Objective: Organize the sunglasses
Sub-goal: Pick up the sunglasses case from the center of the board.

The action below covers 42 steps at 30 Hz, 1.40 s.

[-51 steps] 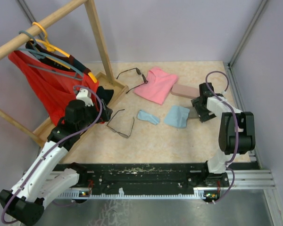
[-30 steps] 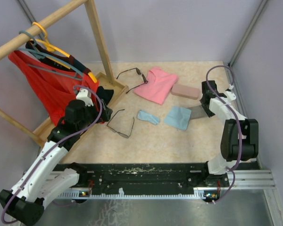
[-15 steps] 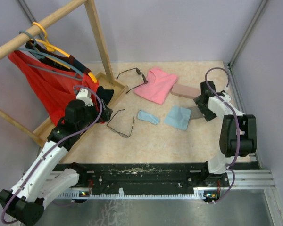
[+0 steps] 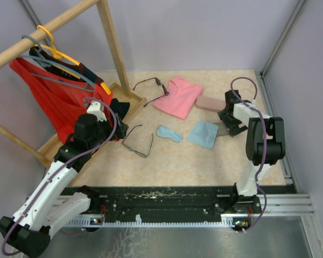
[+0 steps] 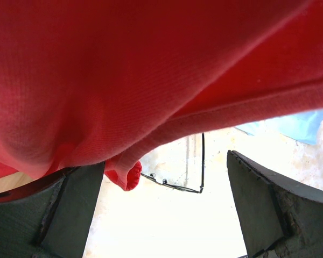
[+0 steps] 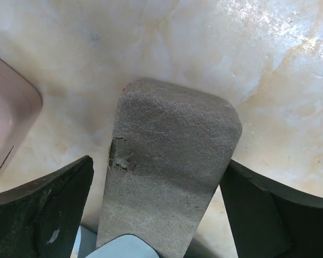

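Observation:
One pair of sunglasses (image 4: 138,141) lies open on the table just right of my left gripper (image 4: 119,129). In the left wrist view its thin frame (image 5: 189,186) shows ahead between my open fingers (image 5: 70,209), partly hidden by red cloth. A second pair of sunglasses (image 4: 151,85) lies at the back by the wooden post. My right gripper (image 4: 225,123) is low over the grey case (image 6: 167,161), open, with a finger (image 6: 48,209) on each side of it and a gap showing on the left.
A pink case (image 4: 208,103) lies behind the grey one, its corner (image 6: 8,129) showing in the right wrist view. Two light-blue cloths (image 4: 203,133) (image 4: 168,133) and a pink garment (image 4: 178,95) lie mid-table. A red garment (image 4: 54,102) hangs from the wooden rack (image 4: 112,45) at the left.
My right gripper's jaws have widened around the grey case, and the wrist has swung slightly left over it. The left arm and both pairs of sunglasses have not moved.

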{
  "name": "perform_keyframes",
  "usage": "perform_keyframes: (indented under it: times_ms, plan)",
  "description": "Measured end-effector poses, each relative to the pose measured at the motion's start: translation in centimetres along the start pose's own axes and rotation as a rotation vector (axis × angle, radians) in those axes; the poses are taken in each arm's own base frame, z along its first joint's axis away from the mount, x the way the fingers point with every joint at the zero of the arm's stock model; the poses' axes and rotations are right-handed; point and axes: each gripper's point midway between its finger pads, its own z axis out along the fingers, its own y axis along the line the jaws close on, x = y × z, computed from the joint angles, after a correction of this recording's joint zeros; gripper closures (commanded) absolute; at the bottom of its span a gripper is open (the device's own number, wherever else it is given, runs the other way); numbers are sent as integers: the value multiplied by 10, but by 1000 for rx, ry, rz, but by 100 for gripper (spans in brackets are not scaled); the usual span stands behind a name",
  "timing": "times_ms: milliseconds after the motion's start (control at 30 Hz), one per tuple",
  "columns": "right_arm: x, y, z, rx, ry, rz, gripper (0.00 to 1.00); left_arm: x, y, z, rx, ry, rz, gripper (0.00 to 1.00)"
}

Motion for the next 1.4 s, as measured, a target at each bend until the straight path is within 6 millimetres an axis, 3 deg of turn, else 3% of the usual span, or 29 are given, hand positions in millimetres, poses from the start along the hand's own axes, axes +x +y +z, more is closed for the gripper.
perform_keyframes:
  times_ms: [300, 467, 767, 933, 1033, 1133, 1233, 1400]
  plan:
    - [-5, -6, 2, 34, -29, 1, 30, 0, 0, 0, 0, 0, 0, 0]
    - [-22, -12, -2, 57, -121, 11, 44, 0, 0, 0, 0, 0, 0, 0]
    - [-80, -21, -55, 31, -379, 22, 50, 0, 1, 0, -4, -1, 0, 0]
    - [-90, -24, -79, 11, -445, -33, 51, 0, 1, 0, -5, -2, 0, 0]
    - [-81, -25, -91, -21, -433, -122, 56, 0, 1, 0, -5, -2, 0, 0]
    - [-60, -16, -105, -123, -375, -270, 58, 0, 1, 0, -5, -2, 0, 0]
    - [-21, -6, -117, -269, -293, -446, 58, 0, 1, 0, -6, -1, 0, 0]
    - [60, 6, -138, -416, -163, -722, 59, 1, 1, 2, -4, 7, 1, 0]
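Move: The sunglasses case lies right between the right hand's open fingers, its middle about 2 cm left, 1 cm back and 1 cm below. Of that hand, the pink case is some 11 cm left, 9 cm ahead and 2 cm lower, and the blue cloth roughly 15 cm left, 5 cm back and 3 cm lower. From the idle left hand, the sunglasses case is about 50 cm right, 10 cm ahead and 20 cm down. The right hand's fingers close on the sides of the sunglasses case and keep their grip. The hand then lifts it about 11 cm while drifting some 6 cm right and tilting, and next swings it roughly 16 cm left and a little back, turning about 45 degrees counter-clockwise, to over the blue cloth. ##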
